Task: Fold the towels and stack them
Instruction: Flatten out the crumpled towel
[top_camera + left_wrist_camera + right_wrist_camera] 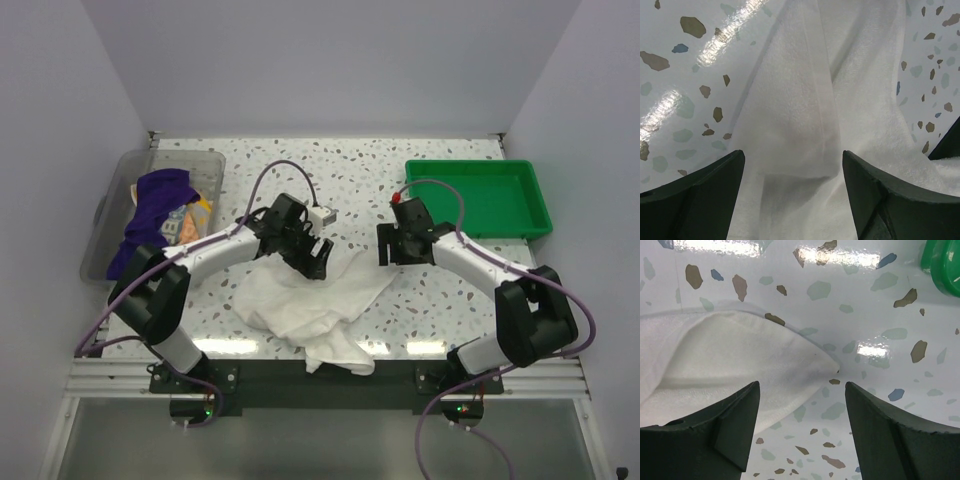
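Note:
The white towel (315,300) lies crumpled at the table's near middle, one end hanging over the front edge. My left gripper (312,258) is open just above its far edge; the left wrist view shows a folded ridge of the white towel (805,120) between the spread fingers (705,195). My right gripper (388,248) is open beside the towel's right corner, which shows in the right wrist view (765,365). The purple towel (150,215) and the lettered towel (185,220) lie in the clear bin (118,180) at the left.
A green tray (480,197) stands at the back right; its rim shows in the right wrist view (940,265). White walls close the back and both sides. The speckled tabletop (350,170) stretches between bin and tray.

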Available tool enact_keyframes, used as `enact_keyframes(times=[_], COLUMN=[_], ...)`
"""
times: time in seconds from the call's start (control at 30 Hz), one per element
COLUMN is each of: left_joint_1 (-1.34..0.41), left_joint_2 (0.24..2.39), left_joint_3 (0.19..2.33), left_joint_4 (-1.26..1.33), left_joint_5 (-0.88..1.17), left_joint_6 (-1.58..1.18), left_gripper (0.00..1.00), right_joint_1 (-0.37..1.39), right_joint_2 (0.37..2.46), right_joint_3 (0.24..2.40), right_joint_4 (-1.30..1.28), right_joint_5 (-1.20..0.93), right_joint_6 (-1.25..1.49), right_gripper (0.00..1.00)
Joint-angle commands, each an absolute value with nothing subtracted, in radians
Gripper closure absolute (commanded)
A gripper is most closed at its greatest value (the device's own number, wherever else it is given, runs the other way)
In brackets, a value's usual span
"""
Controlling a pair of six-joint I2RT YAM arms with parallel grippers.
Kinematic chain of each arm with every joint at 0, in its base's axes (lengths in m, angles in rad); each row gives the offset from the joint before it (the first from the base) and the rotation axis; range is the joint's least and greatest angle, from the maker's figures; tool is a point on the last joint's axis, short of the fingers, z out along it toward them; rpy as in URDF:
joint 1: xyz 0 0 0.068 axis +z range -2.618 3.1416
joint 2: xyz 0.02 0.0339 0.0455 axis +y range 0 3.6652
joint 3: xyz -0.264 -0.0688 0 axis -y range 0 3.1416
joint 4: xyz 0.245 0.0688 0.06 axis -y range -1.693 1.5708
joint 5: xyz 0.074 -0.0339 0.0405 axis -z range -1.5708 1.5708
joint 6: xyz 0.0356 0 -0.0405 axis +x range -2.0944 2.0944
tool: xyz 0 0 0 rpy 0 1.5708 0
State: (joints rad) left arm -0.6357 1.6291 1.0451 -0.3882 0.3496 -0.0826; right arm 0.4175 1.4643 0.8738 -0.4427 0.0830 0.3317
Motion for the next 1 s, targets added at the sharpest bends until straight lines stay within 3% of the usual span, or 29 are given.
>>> enact_keyframes(times=[0.0,0.37,0.73,0.9,0.97], left_joint_1=[-0.63,-0.63,-0.63,-0.63,-0.63], left_joint_2=[1.641,1.652,1.583,1.578,1.575], left_joint_3=[1.097,1.072,1.052,1.043,1.039], left_joint_4=[-0.439,-0.514,-0.465,-0.472,-0.477], left_joint_5=[0.417,0.385,0.453,0.453,0.433], left_joint_6=[-0.055,-0.092,-0.077,-0.075,-0.068], left_gripper=[0.16,0.17,0.55,0.6,0.57], right_joint_1=[0.411,0.41,0.411,0.411,0.413], right_joint_2=[1.427,1.424,1.433,1.445,1.448], right_joint_3=[0.864,0.859,0.874,0.879,0.88], right_joint_4=[-0.431,-0.426,-0.439,-0.437,-0.436], right_joint_5=[0.072,0.069,0.091,0.094,0.094], right_joint_6=[0.319,0.321,0.31,0.31,0.307], right_gripper=[0.27,0.27,0.26,0.26,0.26])
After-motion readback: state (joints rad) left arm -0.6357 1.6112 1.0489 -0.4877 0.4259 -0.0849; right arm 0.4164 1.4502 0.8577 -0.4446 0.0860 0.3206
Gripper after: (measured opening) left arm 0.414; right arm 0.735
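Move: Under my left fingers lies the crumpled towel's turned-back flap, its hemmed edge about 2 cm back of me, 1 cm to my right and 3 cm below. The towel's loose tail at the table's front edge is roughly 21 cm back and 5 cm to the right; its right-hand corner is some 18 cm to the right, almost level. From my right hand, that hem lies about 16 cm left and 3 cm back, 3 cm lower. I draw my open left hand back towards my base by about 2.5 cm, dipping 1 cm towards the towel on the way so the hemmed edge comes between the fingertips. Then I bring the fingers together to roughly half their gap, not shut, while lifting slightly over 1 cm. The flap's end shifts with the fingers, so they seem to brush it. ##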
